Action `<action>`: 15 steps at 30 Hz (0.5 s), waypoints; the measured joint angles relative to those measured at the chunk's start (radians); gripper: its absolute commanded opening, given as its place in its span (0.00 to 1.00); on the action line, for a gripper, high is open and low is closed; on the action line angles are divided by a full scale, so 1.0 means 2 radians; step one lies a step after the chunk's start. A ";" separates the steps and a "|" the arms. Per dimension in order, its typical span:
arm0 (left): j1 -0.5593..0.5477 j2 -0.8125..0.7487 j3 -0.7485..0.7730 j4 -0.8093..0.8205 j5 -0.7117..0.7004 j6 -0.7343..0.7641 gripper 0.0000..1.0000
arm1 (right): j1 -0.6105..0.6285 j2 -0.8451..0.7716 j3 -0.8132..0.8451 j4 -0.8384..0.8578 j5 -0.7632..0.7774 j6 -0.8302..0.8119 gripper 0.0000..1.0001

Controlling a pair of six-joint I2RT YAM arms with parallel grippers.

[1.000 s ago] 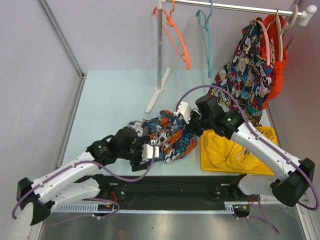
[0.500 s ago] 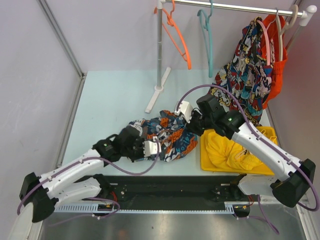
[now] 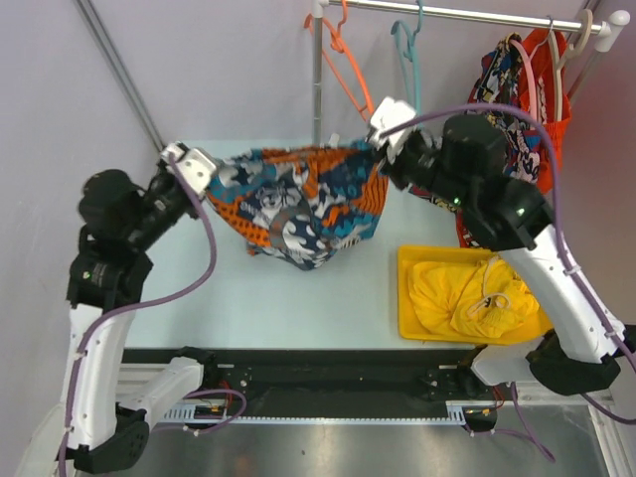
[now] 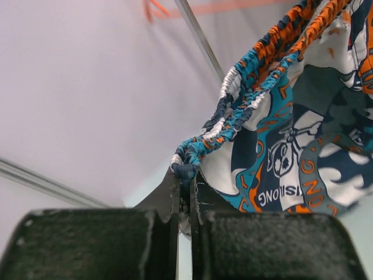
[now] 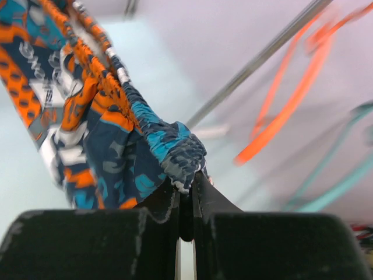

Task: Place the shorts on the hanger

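The shorts [image 3: 298, 199], in a navy, teal, orange and white print, hang in the air, stretched by the waistband between both arms. My left gripper [image 3: 221, 169] is shut on the waistband's left end; in the left wrist view the gathered elastic of the shorts [image 4: 245, 99] runs up from that gripper [image 4: 186, 172]. My right gripper [image 3: 376, 149] is shut on the right end, and its wrist view shows the bunched waistband of the shorts [image 5: 175, 149] pinched at the gripper [image 5: 189, 184]. The teal hanger [image 3: 409, 70] hangs on the rail just above and right of the right gripper.
An orange hanger [image 3: 353, 79] hangs on the rail [image 3: 467, 14] left of the teal one. Comic-print shorts on a pink hanger [image 3: 512, 129] and a red garment hang at the rail's right end. A yellow tray [image 3: 412, 323] holds a yellow garment. The rack's upright post [image 3: 317, 99] stands behind the shorts.
The left gripper closed on the waistband. Both arms then lifted the shorts off the table and spread them wide, up toward the rail.
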 measured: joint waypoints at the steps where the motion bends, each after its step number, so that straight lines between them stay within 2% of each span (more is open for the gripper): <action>1: 0.001 0.001 0.024 0.019 -0.007 -0.004 0.00 | 0.005 0.016 0.052 0.005 0.010 -0.005 0.00; 4: 0.000 0.006 0.075 0.041 -0.013 -0.011 0.00 | 0.031 0.040 0.134 0.014 0.039 -0.026 0.00; 6: 0.001 0.006 0.103 0.044 -0.019 -0.013 0.00 | 0.064 0.044 0.159 0.008 0.063 -0.043 0.00; 10: 0.002 -0.003 0.126 0.039 -0.021 -0.015 0.00 | 0.124 0.039 0.159 -0.011 0.109 -0.066 0.00; 15: 0.003 -0.015 0.122 0.023 -0.028 -0.016 0.00 | 0.166 0.021 0.094 -0.002 0.181 -0.085 0.00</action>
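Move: Some 20 cm ahead of the right hand, about 7 cm to its left and 8 cm higher, the orange hanger hangs from the rail; from the left hand that same hanger is roughly 22 cm ahead, 23 cm to the right and 10 cm up. The teal hanger is also about 20 cm ahead of the right hand, 4 cm to its right and 8 cm above. The rack post stands about 22 cm out from the left hand and 15 cm to its right. Swinging the shorts up between them, both hands keep their pinch on the two ends of the waistband and carry it up and then back towards the bases, away from the hangers. The left rises about 12 cm and drifts back nearly 5; the right climbs about 10, then sinks 3 to 4 while easing back 5 and a little left. Both wrists tip their fingers upward some 15 degrees. ##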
